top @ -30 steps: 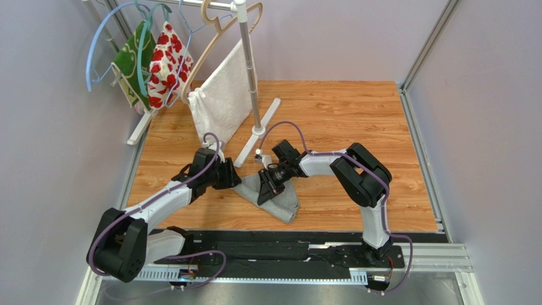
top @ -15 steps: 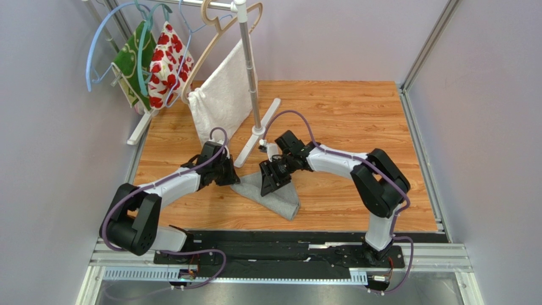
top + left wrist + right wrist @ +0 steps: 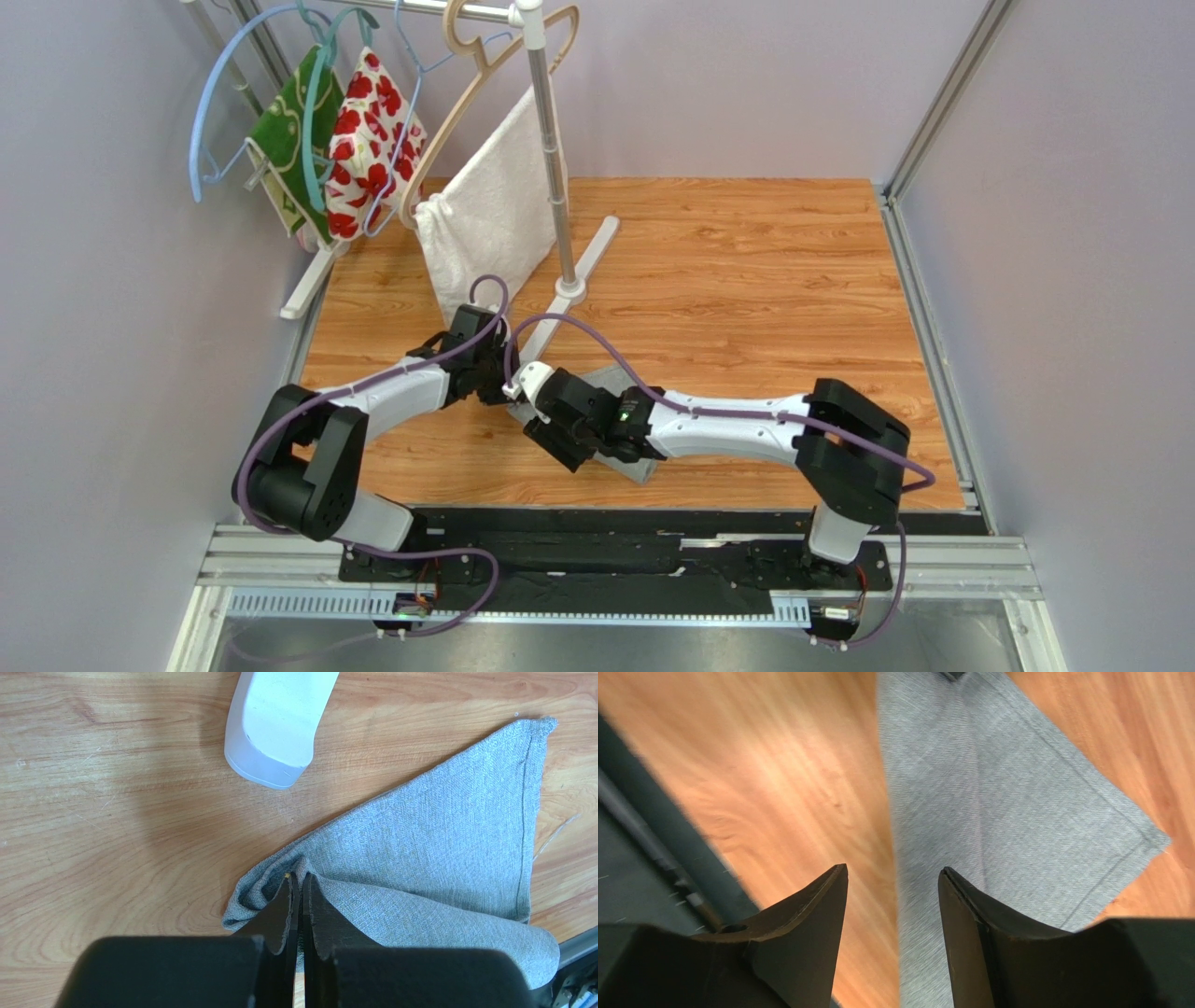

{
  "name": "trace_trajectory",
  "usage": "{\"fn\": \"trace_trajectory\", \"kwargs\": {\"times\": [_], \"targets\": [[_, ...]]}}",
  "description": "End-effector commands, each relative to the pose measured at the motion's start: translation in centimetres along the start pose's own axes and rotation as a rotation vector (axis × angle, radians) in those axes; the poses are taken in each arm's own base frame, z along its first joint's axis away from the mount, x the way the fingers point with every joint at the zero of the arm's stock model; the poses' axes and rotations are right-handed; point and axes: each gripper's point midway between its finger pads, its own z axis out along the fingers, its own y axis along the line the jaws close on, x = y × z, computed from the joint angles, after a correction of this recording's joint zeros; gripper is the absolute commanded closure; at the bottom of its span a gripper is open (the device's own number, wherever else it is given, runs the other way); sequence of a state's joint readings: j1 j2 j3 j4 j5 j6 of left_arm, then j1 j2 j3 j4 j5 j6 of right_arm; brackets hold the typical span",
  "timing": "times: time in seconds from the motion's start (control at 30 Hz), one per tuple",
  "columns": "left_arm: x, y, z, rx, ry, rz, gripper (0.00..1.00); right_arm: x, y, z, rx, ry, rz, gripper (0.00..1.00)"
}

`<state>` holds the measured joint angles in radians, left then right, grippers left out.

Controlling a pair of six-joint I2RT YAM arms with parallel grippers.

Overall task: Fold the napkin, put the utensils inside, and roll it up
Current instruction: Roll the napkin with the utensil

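The grey napkin (image 3: 449,833) lies folded into a triangle on the wooden table, mostly hidden under my right arm in the top view (image 3: 606,378). My left gripper (image 3: 300,880) is shut on the bunched left corner of the napkin, with cloth pinched between its fingertips; from above it sits at that corner (image 3: 498,381). My right gripper (image 3: 892,870) is open and hovers over the napkin's (image 3: 1018,791) long edge, one finger over bare wood and the other over the cloth, holding nothing. From above it is near the table's front (image 3: 550,437). The utensils are out of view.
The white foot (image 3: 277,721) of the clothes rack rests just beyond the napkin, its pole (image 3: 554,168) rising behind. A white towel (image 3: 484,217) and hangers with flowered fabrics (image 3: 358,133) hang at the back left. The black base rail (image 3: 631,539) borders the table's near edge.
My left gripper has shut on the napkin's left corner. My right gripper has opened and swung from the napkin's middle toward its near left side, its arm now stretched across the cloth.
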<state>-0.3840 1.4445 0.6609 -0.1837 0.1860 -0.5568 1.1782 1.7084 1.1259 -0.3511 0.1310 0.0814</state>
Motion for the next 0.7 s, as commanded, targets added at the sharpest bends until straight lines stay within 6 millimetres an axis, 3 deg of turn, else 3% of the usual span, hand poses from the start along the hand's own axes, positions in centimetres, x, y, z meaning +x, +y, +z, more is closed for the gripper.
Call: {"fn": "trace_trajectory", "kwargs": {"times": [0.0, 0.33, 0.4, 0.43, 0.47, 0.53, 0.67], "targets": [[-0.8, -0.1, -0.1, 0.000, -0.007, 0.024, 1.00, -0.1, -3.1, 1.5, 0.224, -0.036, -0.095, 0.45], [-1.0, -0.6, -0.1, 0.020, -0.003, 0.032, 0.98, 3.3, -2.4, 3.9, 0.202, 0.046, -0.210, 0.47], [-1.3, -1.1, -0.4, 0.041, -0.019, 0.044, 0.88, 4.3, -2.4, 4.2, 0.186, 0.091, -0.196, 0.52], [-1.5, -1.1, -0.6, 0.042, -0.031, 0.044, 0.69, 5.1, -2.5, 4.2, 0.173, 0.120, -0.167, 0.57], [-1.9, -1.3, -1.2, 0.048, -0.059, 0.046, 0.59, 5.5, -2.4, 4.3, 0.131, 0.137, -0.132, 0.65], [-2.5, -1.2, -2.1, 0.031, -0.098, 0.046, 0.38, 6.7, -2.3, 4.0, 0.077, 0.164, -0.099, 0.71], [-3.9, -1.3, -5.1, 0.015, -0.209, 0.047, 0.30, 8.1, -0.6, 3.1, -0.137, 0.202, 0.072, 0.79]]}}
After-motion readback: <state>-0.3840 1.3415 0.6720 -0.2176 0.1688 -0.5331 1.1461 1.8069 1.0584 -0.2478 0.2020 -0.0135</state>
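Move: The rolled near edge of the napkin, where the right hand will pinch, lies about 2 cm ahead, 2 cm to the right and 6 cm below it. The left fingers hold the napkin's end, some 6 cm ahead and 5 cm left of the right hand; the rack foot's near end lies 11 cm ahead and 3 cm left, the flat corner 10 cm ahead and 8 cm right. From the left hand that pinching spot is about 4 cm back and 7 cm right. The right hand sinks about 5 cm with its fingers apart, easing some 2 cm forward and 2 cm right as its wrist tilts roughly 15 degrees and then partly back, and straddles the napkin's rolled edge before its fingers close and pinch the roll. The left hand keeps its pinch on the napkin's left end, holding still while the right gets down, then opens wide, lets go of the cloth and lifts nearly 3 cm straight up, clear of that end. ##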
